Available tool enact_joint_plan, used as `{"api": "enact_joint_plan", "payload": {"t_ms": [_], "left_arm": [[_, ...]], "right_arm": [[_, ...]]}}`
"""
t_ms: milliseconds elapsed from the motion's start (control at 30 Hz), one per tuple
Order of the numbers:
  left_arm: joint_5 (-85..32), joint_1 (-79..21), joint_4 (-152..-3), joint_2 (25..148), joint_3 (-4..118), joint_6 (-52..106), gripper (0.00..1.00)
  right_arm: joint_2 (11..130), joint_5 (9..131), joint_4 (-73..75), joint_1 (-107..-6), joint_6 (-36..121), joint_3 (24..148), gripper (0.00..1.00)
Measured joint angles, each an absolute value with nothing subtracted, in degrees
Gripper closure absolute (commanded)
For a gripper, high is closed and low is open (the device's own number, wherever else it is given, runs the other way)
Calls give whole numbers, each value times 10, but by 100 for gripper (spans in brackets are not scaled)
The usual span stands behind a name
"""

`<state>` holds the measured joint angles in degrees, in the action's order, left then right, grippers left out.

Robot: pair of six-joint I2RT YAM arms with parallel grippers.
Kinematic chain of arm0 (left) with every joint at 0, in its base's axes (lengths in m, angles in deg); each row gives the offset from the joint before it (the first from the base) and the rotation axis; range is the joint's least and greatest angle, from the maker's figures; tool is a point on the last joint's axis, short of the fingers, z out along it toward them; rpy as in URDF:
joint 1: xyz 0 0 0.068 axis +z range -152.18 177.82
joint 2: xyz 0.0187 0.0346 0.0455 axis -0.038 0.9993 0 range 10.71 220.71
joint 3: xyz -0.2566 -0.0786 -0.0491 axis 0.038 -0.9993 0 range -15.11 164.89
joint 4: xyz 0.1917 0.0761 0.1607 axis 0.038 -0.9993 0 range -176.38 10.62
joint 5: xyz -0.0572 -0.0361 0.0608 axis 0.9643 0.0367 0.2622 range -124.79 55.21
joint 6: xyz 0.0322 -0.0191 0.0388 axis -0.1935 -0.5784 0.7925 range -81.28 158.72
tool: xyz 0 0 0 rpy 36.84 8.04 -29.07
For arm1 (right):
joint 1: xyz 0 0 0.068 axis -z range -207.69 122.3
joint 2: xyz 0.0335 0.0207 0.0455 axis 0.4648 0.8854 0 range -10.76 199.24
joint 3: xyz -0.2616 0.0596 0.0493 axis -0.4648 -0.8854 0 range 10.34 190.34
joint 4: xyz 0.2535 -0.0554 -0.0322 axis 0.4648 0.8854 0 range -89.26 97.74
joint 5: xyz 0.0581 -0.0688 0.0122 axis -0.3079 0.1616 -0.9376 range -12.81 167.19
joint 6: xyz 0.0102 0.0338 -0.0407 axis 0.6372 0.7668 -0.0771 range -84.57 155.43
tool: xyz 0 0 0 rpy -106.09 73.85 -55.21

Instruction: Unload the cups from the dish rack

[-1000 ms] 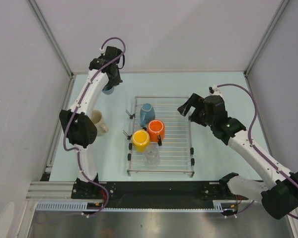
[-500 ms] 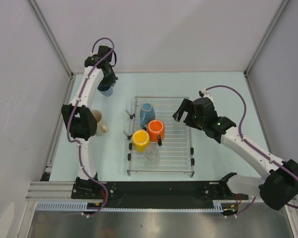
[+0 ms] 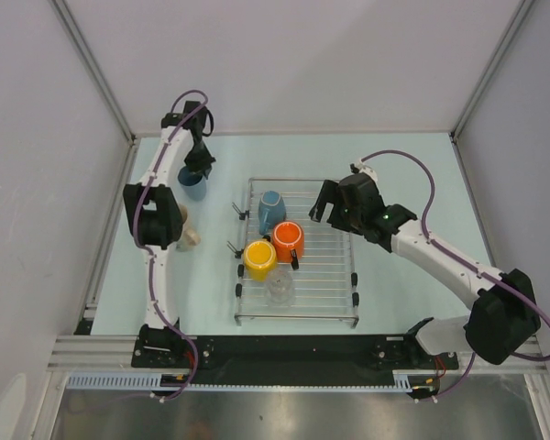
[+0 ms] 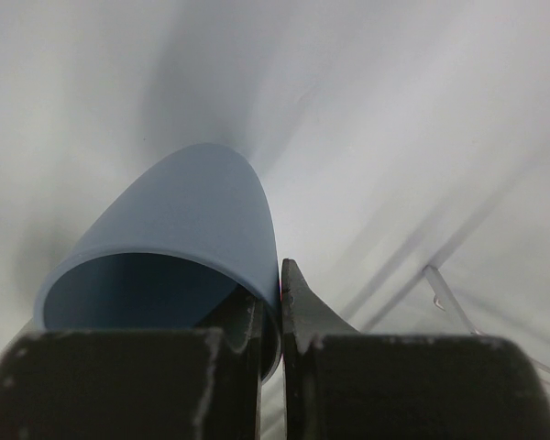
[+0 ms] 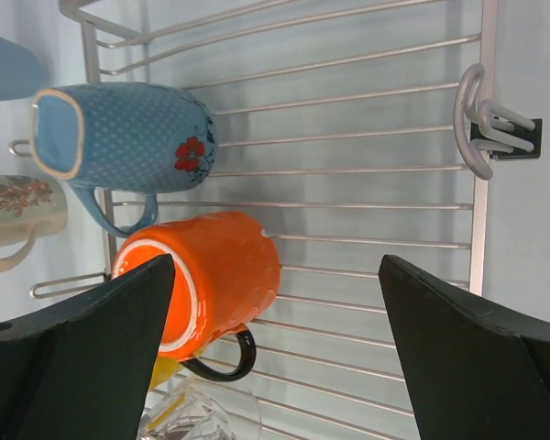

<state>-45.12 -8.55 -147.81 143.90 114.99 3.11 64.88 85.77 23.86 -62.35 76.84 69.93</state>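
The dish rack lies mid-table with a dotted light blue cup, an orange mug, a yellow cup and a clear glass on it. My left gripper is shut on the rim of a plain blue cup at the far left; the left wrist view shows one finger inside this cup and one outside. My right gripper hangs open above the rack, beside the orange mug. A beige cup stands left of the rack.
Grey walls and metal corner posts close in the table at the left, back and right. The left arm's elbow hangs over the beige cup. Small black clips stick out from the rack's edges.
My right gripper has swung left from the rack's right edge to over its bars, still open. My left gripper has shifted the plain blue cup a little nearer.
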Motion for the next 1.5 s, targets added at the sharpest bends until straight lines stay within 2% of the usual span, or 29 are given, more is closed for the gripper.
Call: {"api": "enact_joint_plan", "payload": {"t_ms": [600, 900, 1033, 1367, 1500], "left_arm": [[-449, -86, -1481, 1469, 1156, 28, 99], [-450, -86, -1476, 1467, 1156, 37, 75], [-449, -86, -1448, 1438, 1132, 42, 58], [-430, -92, -1376, 1305, 1094, 49, 48], [-427, -127, -1312, 1214, 1018, 80, 24]], "right_arm": [[673, 857, 246, -623, 763, 703, 0], [673, 853, 245, -624, 758, 703, 0], [674, 850, 245, -624, 756, 703, 0], [672, 842, 243, -624, 716, 703, 0], [660, 843, 240, -625, 683, 707, 0]]}}
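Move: The left hand still pinches the blue cup by the right side of its rim, the cup's middle about 3 cm to its left and 4 below, with clear table roughly 2 cm under the cup. The floral mug stands about 12 cm back and 6 left of that hand; the blue flowered mug in the rack lies some 7 back and 18 right. From the right hand the held cup is about 18 cm ahead, 33 left and 11 lower. The left hand lowers the pinched blue cup straight down about 2 cm onto the table beyond the floral mug and holds still there briefly before its fingers begin to part. Opening to a bit over half, the fingers let go of the rim and the empty hand climbs away, slowly then fast, some 16 cm, drifting about 4 cm right late in the rise while the wrist tips the fingertips forward by roughly 25 degrees. ##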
